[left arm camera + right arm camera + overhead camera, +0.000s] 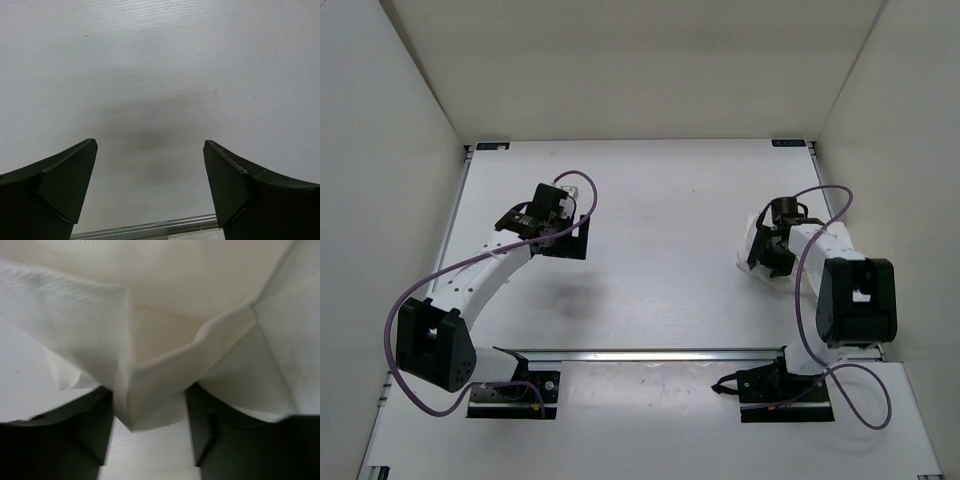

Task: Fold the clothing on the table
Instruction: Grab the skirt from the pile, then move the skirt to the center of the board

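The clothing [752, 243] is white fabric bunched into a small heap at the right of the table [660, 220]. My right gripper [767, 255] sits in that heap. In the right wrist view a thick fold of the clothing [160, 365] fills the gap between the two dark fingers and drapes over their tips. My right gripper [150, 395] is closing on that fold. My left gripper [568, 238] hangs over the left part of the table, far from the fabric. In its own view my left gripper [150, 145] is wide open, with only the table [160, 75] below it.
A metal rail [650, 354] runs along the near edge of the table, and shows as a metal rail [150, 229] between the left fingers. White walls [380, 150] enclose the table on three sides. Purple cables [820, 200] loop off both arms.
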`<state>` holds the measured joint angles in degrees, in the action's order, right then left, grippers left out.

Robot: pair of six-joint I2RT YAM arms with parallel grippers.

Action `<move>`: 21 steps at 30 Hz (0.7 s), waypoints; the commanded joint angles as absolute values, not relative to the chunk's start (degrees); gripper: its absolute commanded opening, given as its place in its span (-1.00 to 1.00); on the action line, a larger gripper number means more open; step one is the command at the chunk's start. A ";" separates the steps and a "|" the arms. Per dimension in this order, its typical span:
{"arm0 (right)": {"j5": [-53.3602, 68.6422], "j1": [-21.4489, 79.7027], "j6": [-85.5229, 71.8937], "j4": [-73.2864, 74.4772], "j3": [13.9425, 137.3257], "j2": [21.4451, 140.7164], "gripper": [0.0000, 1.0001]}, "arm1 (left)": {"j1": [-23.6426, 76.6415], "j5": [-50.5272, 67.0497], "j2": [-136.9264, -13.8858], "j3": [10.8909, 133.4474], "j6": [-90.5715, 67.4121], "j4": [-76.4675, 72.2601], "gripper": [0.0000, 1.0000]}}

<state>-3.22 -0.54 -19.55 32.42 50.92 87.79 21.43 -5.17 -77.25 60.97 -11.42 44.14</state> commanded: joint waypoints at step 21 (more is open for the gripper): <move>19.22 15.21 -21.88 30.36 98.87 87.82 -1.00 | 10.55 -0.26 -75.16 77.77 -15.11 46.50 0.97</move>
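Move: The right hand's half-closed fingers straddle a fold of the skirt just below them, close to the table. The middle of the spread cloth lies about 7 cm to the hand's right, 3 cm farther out and 2 cm below. From the left hand, the skirt's middle is roughly 55 cm to the right, 3 cm ahead and 11 cm lower; otherwise the table looks bare. Right hand pinches the skirt, whipping it about 43 cm up and left, wrist tilting up; left hand rises. ##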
